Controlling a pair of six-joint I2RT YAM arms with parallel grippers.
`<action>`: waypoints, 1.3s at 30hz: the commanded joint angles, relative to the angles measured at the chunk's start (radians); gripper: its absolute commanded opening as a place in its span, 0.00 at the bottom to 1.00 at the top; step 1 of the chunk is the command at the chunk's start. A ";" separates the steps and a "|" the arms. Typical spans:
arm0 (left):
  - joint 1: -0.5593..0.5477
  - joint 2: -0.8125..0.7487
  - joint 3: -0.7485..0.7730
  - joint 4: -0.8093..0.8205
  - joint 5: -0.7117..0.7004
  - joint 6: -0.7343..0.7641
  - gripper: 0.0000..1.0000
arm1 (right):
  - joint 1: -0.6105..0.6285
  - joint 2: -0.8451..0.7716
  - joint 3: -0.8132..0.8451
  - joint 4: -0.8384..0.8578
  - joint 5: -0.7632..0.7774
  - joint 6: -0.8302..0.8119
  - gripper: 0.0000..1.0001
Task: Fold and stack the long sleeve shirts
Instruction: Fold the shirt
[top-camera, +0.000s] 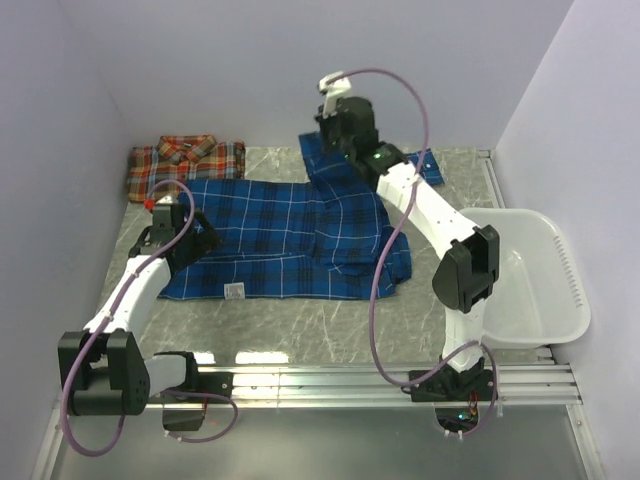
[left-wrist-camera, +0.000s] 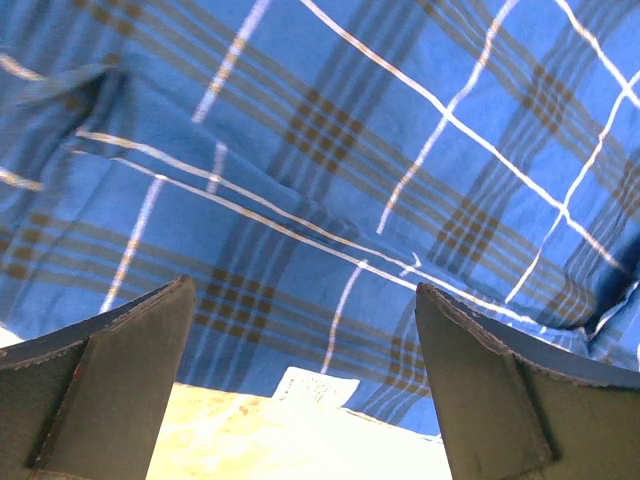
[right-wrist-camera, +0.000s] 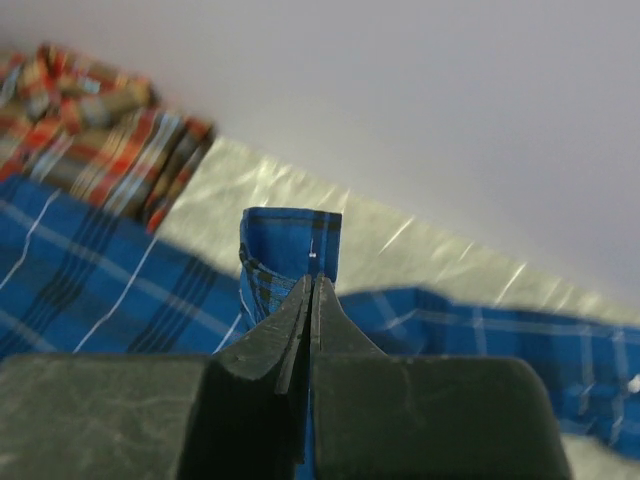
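A royal blue plaid long sleeve shirt (top-camera: 280, 235) lies spread flat on the table's middle. My right gripper (top-camera: 335, 135) is at the far edge, shut on a blue sleeve cuff (right-wrist-camera: 295, 240) and holding it off the table; the cloth sticks up past the closed right gripper (right-wrist-camera: 313, 278). My left gripper (top-camera: 190, 235) hovers open over the shirt's left part. In the left wrist view the left gripper (left-wrist-camera: 302, 290) frames blue cloth (left-wrist-camera: 330, 150) and a white label (left-wrist-camera: 318, 388) at the hem, with nothing between the fingers. The red-orange plaid shirt (top-camera: 185, 160) lies folded at the back left.
A white plastic basket (top-camera: 530, 280) stands at the right, beside the right arm. Another bit of the blue shirt (top-camera: 428, 165) lies at the back right. Walls close the table at the back and both sides. A metal rail (top-camera: 400, 380) runs along the near edge.
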 joint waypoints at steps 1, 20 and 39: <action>0.042 -0.057 -0.011 0.021 0.022 -0.029 0.98 | 0.067 -0.096 -0.051 -0.013 0.111 0.069 0.00; 0.063 -0.219 -0.020 -0.102 0.068 -0.185 0.98 | 0.396 -0.169 -0.461 0.122 0.149 0.604 0.00; 0.063 -0.261 -0.068 -0.143 0.172 -0.208 0.95 | 0.436 -0.165 -0.479 0.094 -0.015 0.471 0.77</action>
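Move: The sleeve end is already pinched in the right hand. It is bound for the shirt's near edge beside the white tag, about 31 cm back, 19 cm left and 33 cm below. The tag lies about 5 cm left of that spot; the other sleeve's cuff is roughly 4 cm back and 21 cm right of the right hand, also far below. From the left hand, that spot is some 10 cm back, 17 cm right and 11 cm down. The held sleeve is swung across the shirt body towards the near edge by the tag, the right hand sweeping fast back, left and down, roughly 24, 19 and 15 cm, while its wrist tips down about 30 degrees and turns counter-clockwise. Late in the sweep its fingers open and let go of the cuff, still well above the cloth. The empty, open left hand draws back and rises about 4 cm each way. ##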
